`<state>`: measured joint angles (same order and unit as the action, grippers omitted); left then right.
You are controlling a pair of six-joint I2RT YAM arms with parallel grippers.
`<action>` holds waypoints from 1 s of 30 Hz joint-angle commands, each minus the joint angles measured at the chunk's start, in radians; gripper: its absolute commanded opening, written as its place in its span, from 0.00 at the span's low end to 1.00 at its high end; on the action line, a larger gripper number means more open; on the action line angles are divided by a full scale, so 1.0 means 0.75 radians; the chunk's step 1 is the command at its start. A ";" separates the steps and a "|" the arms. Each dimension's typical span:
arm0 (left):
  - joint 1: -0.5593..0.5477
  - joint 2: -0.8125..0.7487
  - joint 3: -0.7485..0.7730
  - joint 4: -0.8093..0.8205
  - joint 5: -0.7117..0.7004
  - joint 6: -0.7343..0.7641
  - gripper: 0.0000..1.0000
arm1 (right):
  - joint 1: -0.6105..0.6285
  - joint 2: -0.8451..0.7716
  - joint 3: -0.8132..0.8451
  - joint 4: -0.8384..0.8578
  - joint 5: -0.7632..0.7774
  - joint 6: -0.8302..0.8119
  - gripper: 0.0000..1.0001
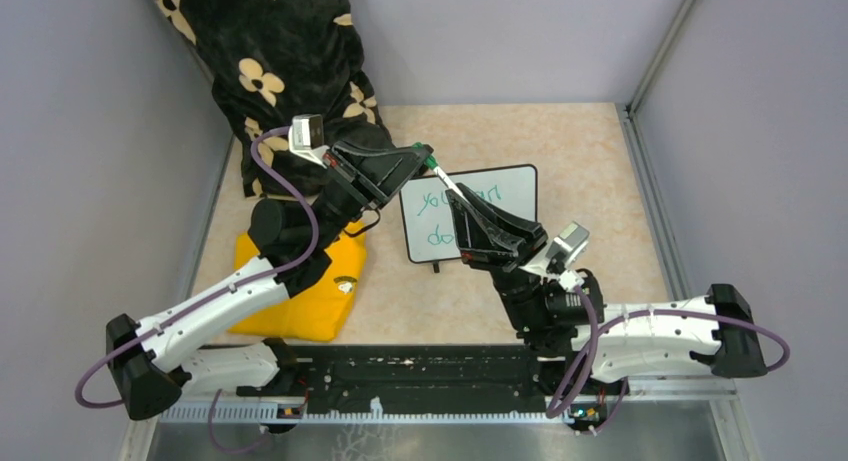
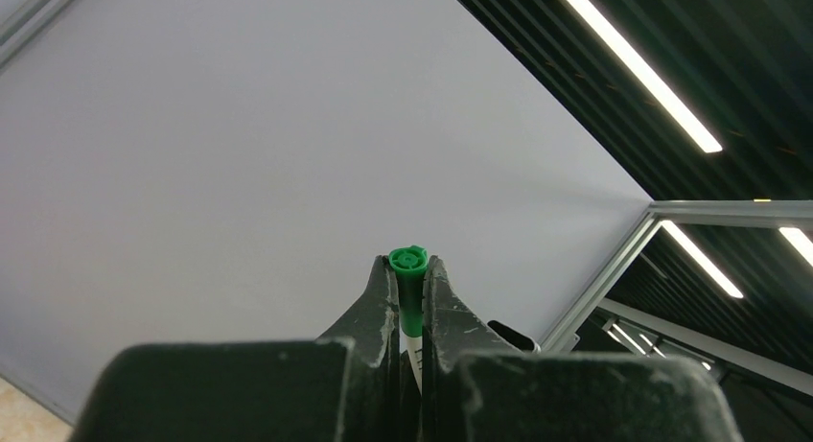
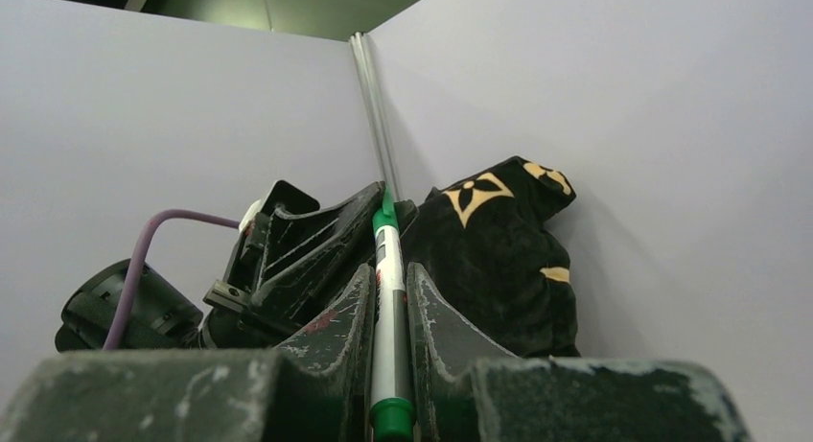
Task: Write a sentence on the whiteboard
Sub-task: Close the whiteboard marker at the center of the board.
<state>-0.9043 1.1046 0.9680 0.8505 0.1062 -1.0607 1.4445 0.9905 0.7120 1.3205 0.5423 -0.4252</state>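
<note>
The whiteboard (image 1: 505, 196) lies flat mid-table, black-framed. The sentence (image 1: 437, 203) is in green marker: "you can" on one line, "do" below, the rest hidden by my right arm. A white marker (image 1: 445, 178) with green ends hangs over the board's left part, held between both grippers. My left gripper (image 1: 425, 157) (image 2: 409, 262) is shut on the marker's far green end (image 2: 409, 289). My right gripper (image 1: 460, 199) (image 3: 389, 269) is shut on the white barrel (image 3: 388, 308). In the right wrist view the left gripper (image 3: 316, 250) sits just beyond my fingertips.
A black cloth with cream flowers (image 1: 280, 51) is heaped at the back left. A yellow cloth (image 1: 300, 291) lies under my left arm. Grey walls close in on three sides, and a black rail (image 1: 420, 366) runs along the near edge.
</note>
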 commanded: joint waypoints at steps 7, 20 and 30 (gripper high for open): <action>-0.158 0.092 -0.032 -0.106 0.170 0.060 0.00 | -0.011 0.070 0.064 0.044 0.043 -0.046 0.00; -0.262 0.132 -0.041 -0.125 0.145 0.111 0.00 | -0.028 0.083 0.091 0.036 0.038 -0.054 0.00; -0.260 -0.051 -0.127 -0.130 -0.130 0.242 0.39 | -0.027 0.042 0.071 -0.014 0.030 -0.032 0.00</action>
<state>-1.0657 1.0782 0.9020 0.8520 -0.0677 -0.9428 1.4384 1.0237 0.7189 1.3491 0.5392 -0.4446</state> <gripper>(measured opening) 0.335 0.119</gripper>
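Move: My left fingers still hold the green cap between their tips. The marker barrel it sits on, gripped in my right hand, has its middle about 4 cm back, 3 cm right and 5 cm below the left hand. Far beneath, some 45 to 50 cm down, the whiteboard stands roughly 14 cm ahead and 8 cm right, and the yellow cloth lies level and 24 cm left. From my right hand the cap is about 4 cm forward, 3 cm left and 5 cm up. With my left fingers shut on the green cap I press it about 1.5 cm to the right against the marker, which my right hand keeps gripping and braces, giving about half a centimetre. Then I ease back left, open the left fingers partway and come quickly off the cap, back, down and right some 3 cm, the tips ending beside the barrel near my right fingertips. ##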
